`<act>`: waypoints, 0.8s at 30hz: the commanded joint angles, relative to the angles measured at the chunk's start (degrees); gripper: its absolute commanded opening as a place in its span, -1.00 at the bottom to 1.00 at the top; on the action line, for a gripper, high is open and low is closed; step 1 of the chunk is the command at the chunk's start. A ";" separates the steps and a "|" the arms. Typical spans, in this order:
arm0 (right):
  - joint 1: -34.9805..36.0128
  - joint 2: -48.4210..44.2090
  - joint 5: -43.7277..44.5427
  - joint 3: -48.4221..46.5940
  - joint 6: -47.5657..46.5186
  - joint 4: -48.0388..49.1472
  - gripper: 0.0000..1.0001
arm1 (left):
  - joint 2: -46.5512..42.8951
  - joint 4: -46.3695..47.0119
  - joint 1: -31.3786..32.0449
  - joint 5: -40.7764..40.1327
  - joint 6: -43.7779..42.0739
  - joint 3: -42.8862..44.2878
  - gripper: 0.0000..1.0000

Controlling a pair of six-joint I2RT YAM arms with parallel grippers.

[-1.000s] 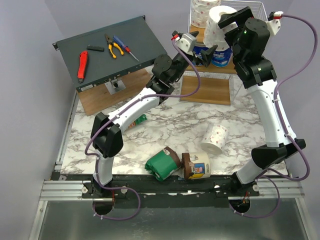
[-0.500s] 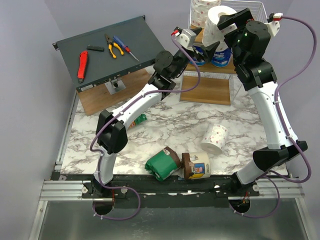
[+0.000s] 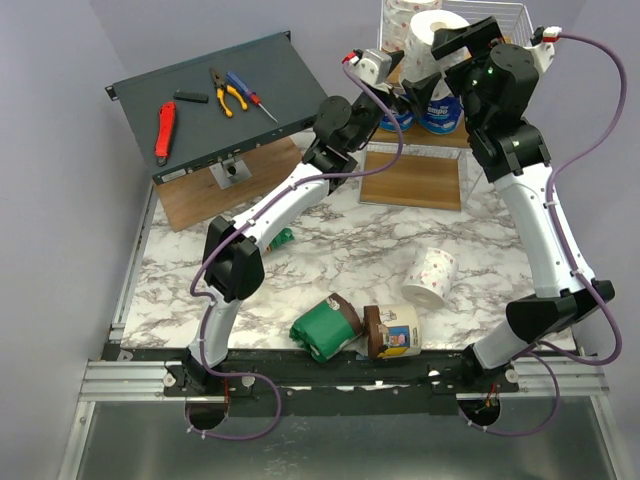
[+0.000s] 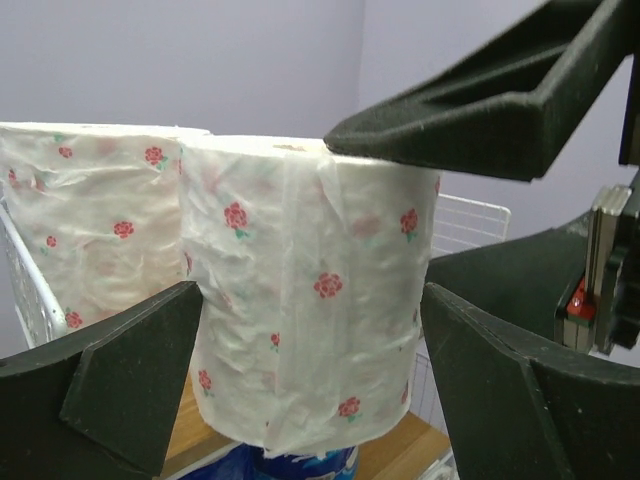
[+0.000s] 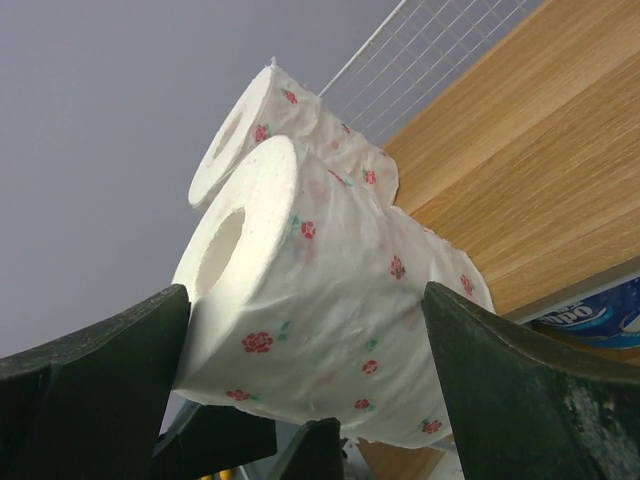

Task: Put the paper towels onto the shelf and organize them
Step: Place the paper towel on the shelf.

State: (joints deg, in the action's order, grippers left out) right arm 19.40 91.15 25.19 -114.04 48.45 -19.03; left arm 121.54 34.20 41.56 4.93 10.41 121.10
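A white paper towel roll with pink speckles (image 3: pixel 428 48) is at the front of the shelf's (image 3: pixel 505 14) wire-sided top tier. My right gripper (image 3: pixel 445 45) is open around it end to end (image 5: pixel 306 295). My left gripper (image 3: pixel 405 82) has come in from the left. Its open fingers stand at the roll's two sides (image 4: pixel 310 300), about touching. A second speckled roll (image 4: pixel 90 230) sits in the top tier behind. Blue-and-white rolls (image 3: pixel 440 110) stand on the middle board. On the table lie a speckled roll (image 3: pixel 430 278), a green one (image 3: pixel 325 328) and a cream-and-brown one (image 3: pixel 392 332).
A dark grey slanted panel (image 3: pixel 200 75) at the back left carries pliers (image 3: pixel 228 95), a red tool (image 3: pixel 163 130) and a screwdriver. A small green bottle (image 3: pixel 278 240) lies under my left arm. The shelf's bottom board (image 3: pixel 415 180) rests at table level.
My left gripper has moved a little right to the roll, its jaws narrowing a little. The right gripper has shifted the roll slightly.
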 commanded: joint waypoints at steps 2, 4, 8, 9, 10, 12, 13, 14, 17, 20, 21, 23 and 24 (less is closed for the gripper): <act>0.01 -2.54 -1.19 2.86 0.78 1.35 1.00 | 2.08 0.77 -0.25 -2.34 3.71 3.75 0.87; 0.00 -3.65 -1.13 3.93 0.47 2.58 1.00 | 2.18 0.76 -0.25 -2.30 3.99 3.97 0.86; -0.01 -5.10 -0.67 4.53 -0.20 3.53 1.00 | 1.91 0.31 -0.21 -2.27 3.39 3.90 0.86; 0.00 -5.44 -0.46 4.66 -0.28 3.55 1.00 | 1.80 0.19 -0.24 -2.23 3.22 3.85 0.86; 0.00 -5.75 -0.28 4.90 -0.39 3.66 1.00 | 1.65 0.16 -0.27 -2.20 3.06 3.88 0.86; 0.03 -6.46 -0.12 5.57 -0.69 4.21 1.00 | 1.60 0.34 -0.27 -2.10 3.03 3.97 0.86; -0.07 -6.79 0.10 5.86 -0.85 4.34 1.00 | 1.67 0.43 -0.34 -2.04 3.15 4.01 0.86; 0.01 -7.07 0.19 6.00 -1.03 4.41 1.00 | 1.57 0.43 -0.34 -2.03 3.08 4.06 0.86; -0.06 -8.34 0.71 6.66 -1.66 4.60 1.00 | 1.26 0.00 -0.30 -1.94 3.05 3.56 0.86; 0.02 -10.23 0.57 8.75 -2.63 6.06 1.00 | 0.69 -0.20 -0.36 -1.27 3.63 3.10 0.86; 0.00 -10.95 -0.24 9.42 -3.77 6.78 1.00 | 0.32 -0.73 -0.30 -0.89 4.25 3.18 0.86; 0.01 -12.51 -1.44 11.19 -6.34 8.29 1.00 | -0.74 -2.15 -0.22 1.38 4.96 3.65 0.86; -0.04 -13.30 -1.63 12.26 -7.33 9.08 1.00 | -1.45 -2.96 -0.16 2.34 5.12 3.90 0.86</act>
State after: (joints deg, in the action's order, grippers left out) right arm 19.40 81.19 24.93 -104.60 46.09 -14.17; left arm 122.80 33.71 41.34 3.77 13.80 123.37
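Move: The paper towel at the front of the top shelf has its middle about 4 cm ahead, 4 cm right and 4 cm above the left hand; from the right hand it is roughly 5 cm ahead, 4 cm left and 3 cm lower. The rear paper towel stands some 9 cm beyond it and 6 cm left of it, level. A blue roll sits about 19 cm below it, 4 cm farther out. Backwards, about 5 cm with a rise of some 2 cm and a slight drift right, the right hand draws its wide-open fingers off the paper towel's top and right side, tipping up a little. The left hand stays nearly in place, its wide-spread fingers still against the lower part of the paper towel. ##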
